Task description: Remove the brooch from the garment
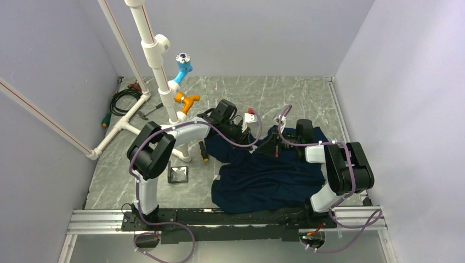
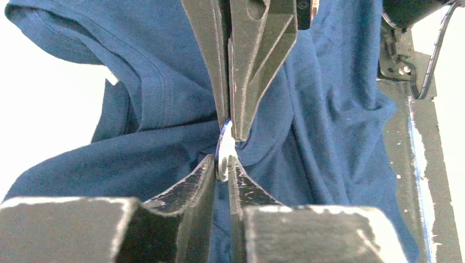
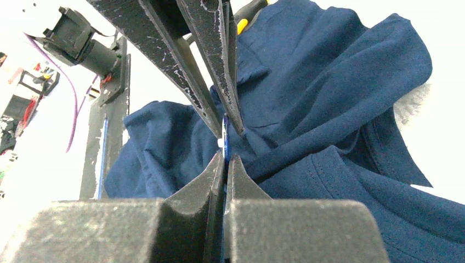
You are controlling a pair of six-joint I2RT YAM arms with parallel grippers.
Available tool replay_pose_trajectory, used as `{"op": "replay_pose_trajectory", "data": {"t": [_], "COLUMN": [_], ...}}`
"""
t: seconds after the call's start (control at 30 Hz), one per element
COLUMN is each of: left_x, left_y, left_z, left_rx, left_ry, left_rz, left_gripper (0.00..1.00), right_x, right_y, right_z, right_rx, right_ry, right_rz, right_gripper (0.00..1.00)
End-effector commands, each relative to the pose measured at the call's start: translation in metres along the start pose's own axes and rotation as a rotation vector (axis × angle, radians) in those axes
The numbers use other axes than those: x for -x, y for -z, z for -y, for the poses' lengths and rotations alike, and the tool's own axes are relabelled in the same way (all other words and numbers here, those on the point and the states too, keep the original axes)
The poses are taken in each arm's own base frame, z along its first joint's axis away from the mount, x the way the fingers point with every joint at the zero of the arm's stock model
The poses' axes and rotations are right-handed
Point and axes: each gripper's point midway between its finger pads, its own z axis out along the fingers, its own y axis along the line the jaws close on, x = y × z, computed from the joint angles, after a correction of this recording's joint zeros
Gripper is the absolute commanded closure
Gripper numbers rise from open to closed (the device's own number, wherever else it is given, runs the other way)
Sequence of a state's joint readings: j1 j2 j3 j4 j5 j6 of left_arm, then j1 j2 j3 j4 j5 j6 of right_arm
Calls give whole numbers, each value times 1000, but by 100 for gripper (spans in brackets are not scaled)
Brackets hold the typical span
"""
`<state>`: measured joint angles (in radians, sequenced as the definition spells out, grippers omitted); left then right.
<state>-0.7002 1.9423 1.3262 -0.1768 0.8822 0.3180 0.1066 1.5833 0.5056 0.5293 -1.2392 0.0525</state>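
The garment (image 1: 263, 178), a dark navy T-shirt, lies crumpled between the two arms, with a fold pulled up where the grippers meet. The brooch (image 2: 224, 152) shows edge-on as a small pale disc against that cloth; in the right wrist view the brooch (image 3: 225, 137) is a thin blue sliver. My left gripper (image 2: 222, 164) is slightly open around its lower rim. Opposite it, my right gripper (image 3: 225, 160) is shut on the same disc. From above, the left gripper (image 1: 255, 141) and the right gripper (image 1: 273, 147) stand tip to tip over the shirt; the brooch is hidden there.
A white pipe frame (image 1: 159, 71) with a light-blue fitting (image 1: 183, 67) and an orange fitting (image 1: 186, 101) stands at the back left. A small dark square object (image 1: 178, 175) and a yellow-ended tool (image 1: 204, 150) lie left of the shirt. Coiled cable (image 1: 123, 101) sits far left.
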Motion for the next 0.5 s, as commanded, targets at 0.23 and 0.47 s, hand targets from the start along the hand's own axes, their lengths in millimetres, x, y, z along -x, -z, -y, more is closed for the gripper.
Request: {"op": "replay_pose_trajectory", "data": {"t": [0.23, 0.47], "left_x": [34, 32], "left_y": [8, 2], "left_z": [-8, -6], "left_rx": [138, 142], "left_ry": [-81, -46], "left_rz": [134, 132], "left_gripper": [49, 49], "right_x": [11, 11], "right_y": [3, 4], "right_z": [10, 13], "right_rx": [-15, -28], "right_ry": [-14, -31], "right_rz": [30, 34], "right_gripper": [100, 100]}}
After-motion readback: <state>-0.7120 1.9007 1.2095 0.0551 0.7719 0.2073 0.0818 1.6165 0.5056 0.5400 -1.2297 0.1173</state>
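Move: I have the brooch pinched between both grippers: its middle is about 2 cm to the right of my left hand's point, and about 2 cm to the left of my right hand's point. The garment lies bunched some 10 cm below, its middle roughly 8 cm back and 6 cm right of my left hand. A screwdriver lies about 18 cm to the left of that hand, 1 cm back, on the table. I let go of the brooch with my left fingers, spreading them to about half open on either side of its near edge, while that hand eases about 1 cm forward, dips briefly and turns counter-clockwise by 5 to 10 degrees. My right fingers stay shut on the brooch and keep their pinch; that hand sinks only about half a centimetre, drifts as much to the right and tips slightly. ##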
